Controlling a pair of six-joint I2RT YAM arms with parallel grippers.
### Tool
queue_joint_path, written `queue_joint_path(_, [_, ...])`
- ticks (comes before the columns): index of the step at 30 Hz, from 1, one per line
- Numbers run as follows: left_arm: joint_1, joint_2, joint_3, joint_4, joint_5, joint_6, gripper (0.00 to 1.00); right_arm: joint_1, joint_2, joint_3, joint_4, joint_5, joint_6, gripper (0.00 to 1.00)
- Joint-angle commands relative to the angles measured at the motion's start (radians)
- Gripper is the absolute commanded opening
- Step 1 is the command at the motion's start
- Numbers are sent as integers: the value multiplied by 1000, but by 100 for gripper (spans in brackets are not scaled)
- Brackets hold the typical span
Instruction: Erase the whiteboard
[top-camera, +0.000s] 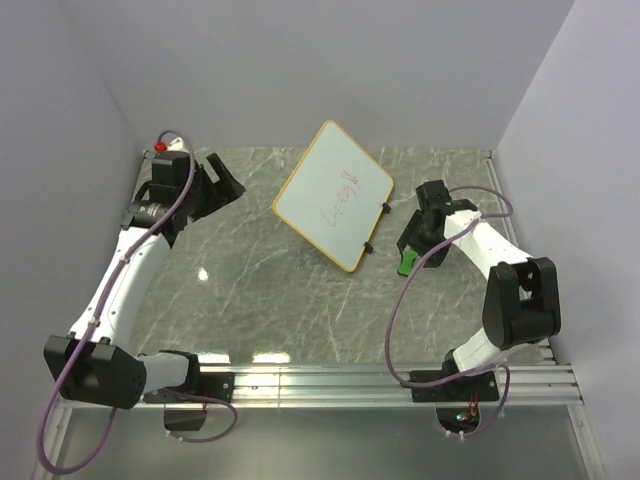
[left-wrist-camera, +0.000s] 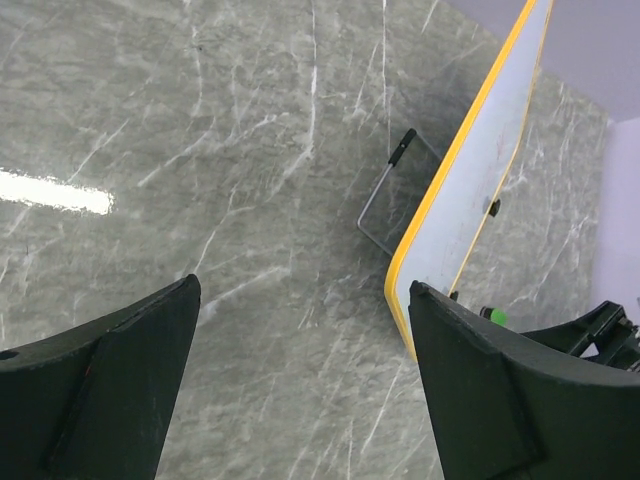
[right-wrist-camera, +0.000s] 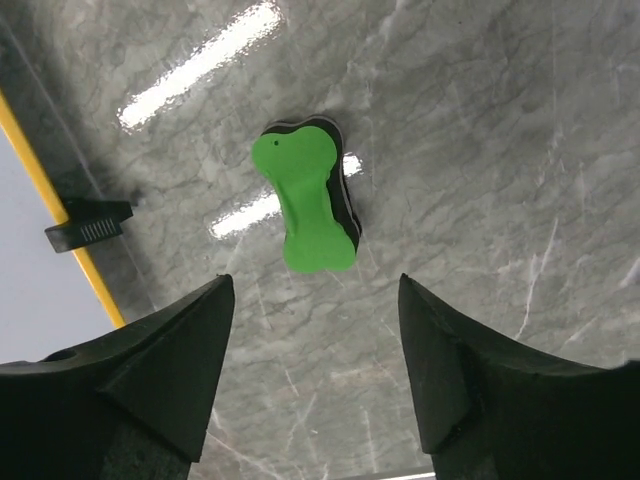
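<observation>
The whiteboard (top-camera: 332, 194) with its yellow rim stands tilted on a wire stand at the table's middle, red scribbles on its face. Its rim (left-wrist-camera: 452, 160) also shows in the left wrist view and its edge (right-wrist-camera: 40, 190) in the right wrist view. A green eraser (right-wrist-camera: 305, 200) lies on the marble just ahead of my right gripper (right-wrist-camera: 315, 290), which is open and empty. In the top view the eraser (top-camera: 405, 264) peeks out below that gripper (top-camera: 420, 235). My left gripper (top-camera: 222, 178) hangs open at the far left, apart from the board.
Grey marble tabletop (top-camera: 250, 280) with walls on three sides. The board's wire stand (left-wrist-camera: 385, 190) and black clips (right-wrist-camera: 88, 232) stick out from its edges. An aluminium rail (top-camera: 330, 380) runs along the near edge by the arm bases.
</observation>
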Motion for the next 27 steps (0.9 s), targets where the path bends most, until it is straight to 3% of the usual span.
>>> queue_joint_path(1, [-21,20,49,21,0,46,91,2,12,4,45,27,-22,73])
queue_joint_path(6, [-24,31,10,54,31,46,91,2,100,52,48,33,-57,65])
queue_joint_path(13, [-24,57,32,54,0,57,91,5,228,85,77,19,-73,62])
queue_joint_path(19, [-24,95,64,71,9,60,91,3,288,131,74,41,-103,38])
queue_joint_path(22, [-24,127,104,90,14,83,91,3,301,122,71,35,-110,17])
queue_joint_path(23, [-24,140,117,99,20,90,92,5,298,116,71,30,-110,4])
queue_joint_path(27, [-24,270,223,137,127,155,92,8,249,75,68,6,-114,0])
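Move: Just ahead of the right hand, about 3 cm farther out and 7 cm below, lies the green eraser, neither left nor right of it. The whiteboard's near clip stands roughly 8 cm ahead and 10 cm left of that hand, about 4 cm below; the board's middle is some 22 cm ahead and 19 cm left, 2 cm below. From the left hand the eraser is about 46 cm right, 2 cm back and 26 cm below. Sinking about 6 cm and easing some 2.5 cm forward, the right hand comes down over the eraser on the table, its fingers tilting slightly nearer to vertical, then shuts them from part open to pinch the eraser's narrow waist from both sides. Empty and open, the left hand drifts some 5 cm forward, dipping slightly and partly rising again. ##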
